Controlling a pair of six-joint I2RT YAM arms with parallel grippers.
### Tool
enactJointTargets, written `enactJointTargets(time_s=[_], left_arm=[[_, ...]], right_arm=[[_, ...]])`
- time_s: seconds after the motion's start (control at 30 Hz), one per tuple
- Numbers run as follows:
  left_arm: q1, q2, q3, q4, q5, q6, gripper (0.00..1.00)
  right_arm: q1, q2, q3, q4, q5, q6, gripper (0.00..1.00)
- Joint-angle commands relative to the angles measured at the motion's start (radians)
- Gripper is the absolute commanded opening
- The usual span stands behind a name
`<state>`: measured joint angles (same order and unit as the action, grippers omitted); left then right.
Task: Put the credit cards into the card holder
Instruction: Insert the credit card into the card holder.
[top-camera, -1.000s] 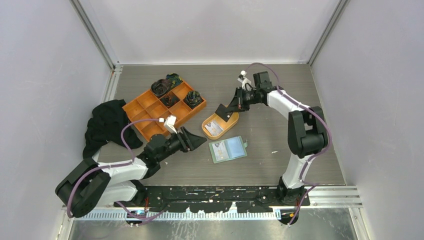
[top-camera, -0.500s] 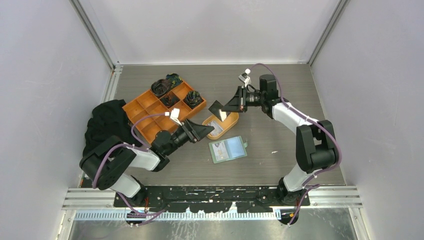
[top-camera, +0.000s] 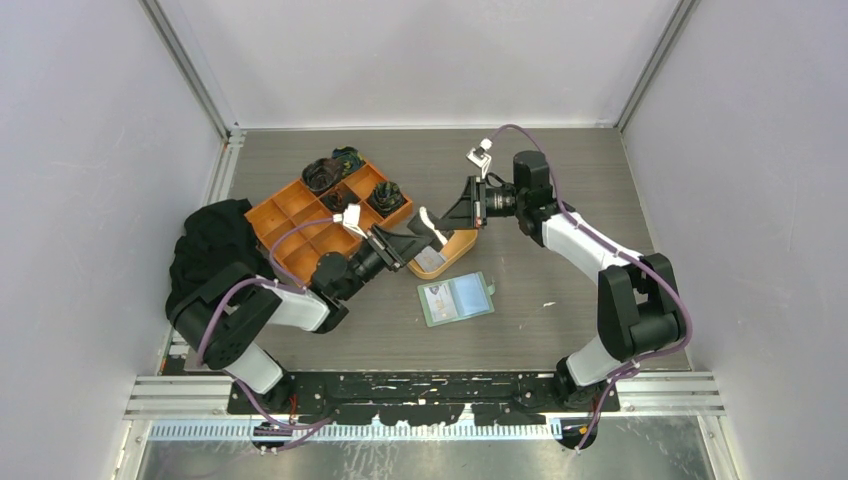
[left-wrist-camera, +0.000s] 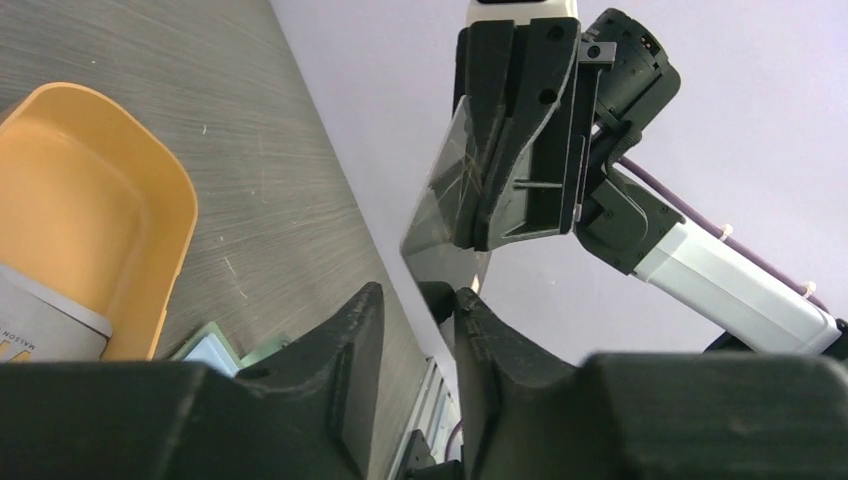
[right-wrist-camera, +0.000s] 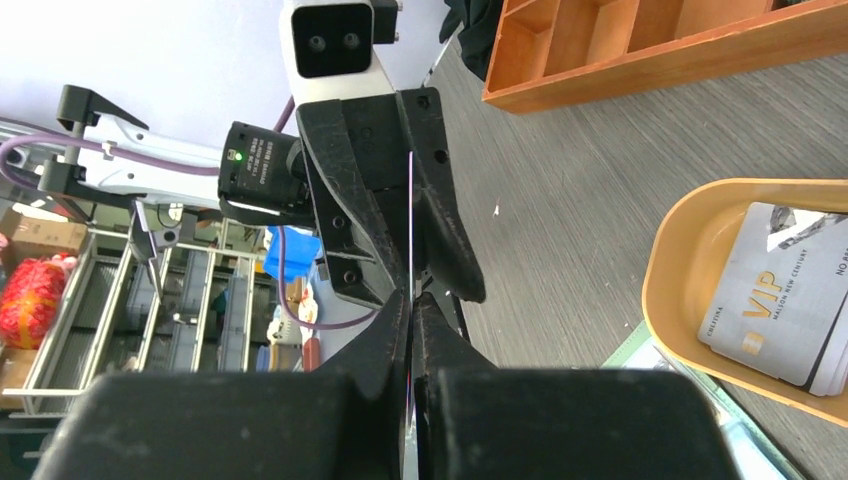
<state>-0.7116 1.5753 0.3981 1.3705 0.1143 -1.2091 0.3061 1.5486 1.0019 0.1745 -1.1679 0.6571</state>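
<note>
My right gripper (top-camera: 452, 213) is shut on one credit card (left-wrist-camera: 446, 215) and holds it in the air above the oval orange dish (top-camera: 458, 245). In the right wrist view that card (right-wrist-camera: 410, 215) shows edge-on between the pinched fingers. My left gripper (left-wrist-camera: 418, 296) faces it, and the card's lower edge sits between the left jaws, which still stand apart. More credit cards (right-wrist-camera: 790, 300) lie in the dish. The green card holder (top-camera: 457, 298) lies open on the table just in front of the dish.
An orange compartment tray (top-camera: 300, 225) with dark items in its far cells stands left of the dish. A black cloth (top-camera: 208, 250) lies at the table's left edge. Both arms meet over the middle of the table.
My left arm has reached forward and up to the right gripper, and its jaws have narrowed around the card. The right gripper has lifted the card from the dish and turned it toward the left.
</note>
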Motion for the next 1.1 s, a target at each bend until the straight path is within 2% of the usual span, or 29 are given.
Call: enactJointTargets(time_s=[0.0, 0.1, 0.33, 0.37, 0.43, 0.53, 0.63, 0.87, 0.97, 1.07], left_arm=[[-0.001, -0.037, 0.019, 0.061, -0.016, 0.02, 0.27], [0.0, -0.051, 0.008, 0.061, -0.011, 0.032, 0.14], [0.006, -0.085, -0.007, 0.061, 0.028, 0.069, 0.12], [0.008, -0.091, -0.012, 0.061, 0.034, 0.076, 0.1], [0.014, -0.105, -0.02, 0.061, 0.052, 0.093, 0.01], [0.024, -0.126, -0.039, 0.06, 0.079, 0.121, 0.0], [0.042, -0.143, -0.073, 0.061, 0.117, 0.146, 0.0], [0.066, -0.128, -0.139, 0.038, 0.31, 0.149, 0.0], [0.067, -0.104, -0.14, -0.013, 0.401, 0.131, 0.0], [0.065, -0.088, -0.148, -0.071, 0.432, 0.117, 0.0]], right_arm=[[0.018, -0.046, 0.011, -0.006, -0.039, -0.059, 0.01], [0.029, -0.044, 0.02, -0.061, -0.039, -0.112, 0.01], [0.046, -0.041, 0.046, -0.229, -0.032, -0.281, 0.02], [0.05, -0.041, 0.046, -0.24, -0.033, -0.296, 0.02], [0.056, -0.04, 0.051, -0.286, -0.034, -0.359, 0.03], [0.066, -0.043, 0.076, -0.42, -0.024, -0.507, 0.08], [0.067, -0.05, 0.113, -0.602, 0.006, -0.72, 0.18], [0.052, -0.074, 0.191, -1.133, 0.142, -1.441, 0.56], [0.029, -0.107, 0.157, -1.26, 0.184, -1.755, 0.71], [0.012, -0.146, 0.091, -1.323, 0.254, -2.048, 0.85]])
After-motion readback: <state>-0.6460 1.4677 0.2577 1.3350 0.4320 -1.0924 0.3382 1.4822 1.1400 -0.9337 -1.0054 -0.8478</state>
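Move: The black card stands in the right fingers, its middle about 2 cm to that hand's left at the same height; from the left hand it is roughly 2 cm to the right, 1 cm ahead and 1 cm up. From the right hand, the open card holder lies about 8 cm back, 3 cm right and 20 cm down, and the tray some 4 cm ahead, laterally in line and 19 cm down. The left fingers pinch the card as they shut, while the right hand still grips it and both stay nearly in place. The right fingers then open wide and come off it, that hand going down about 7 cm, back and to the right towards the holder, its wrist turning some 45 degrees and tipping the fingers downward. The left keeps the card and draws it back about 5 cm, then down, towards the holder. ##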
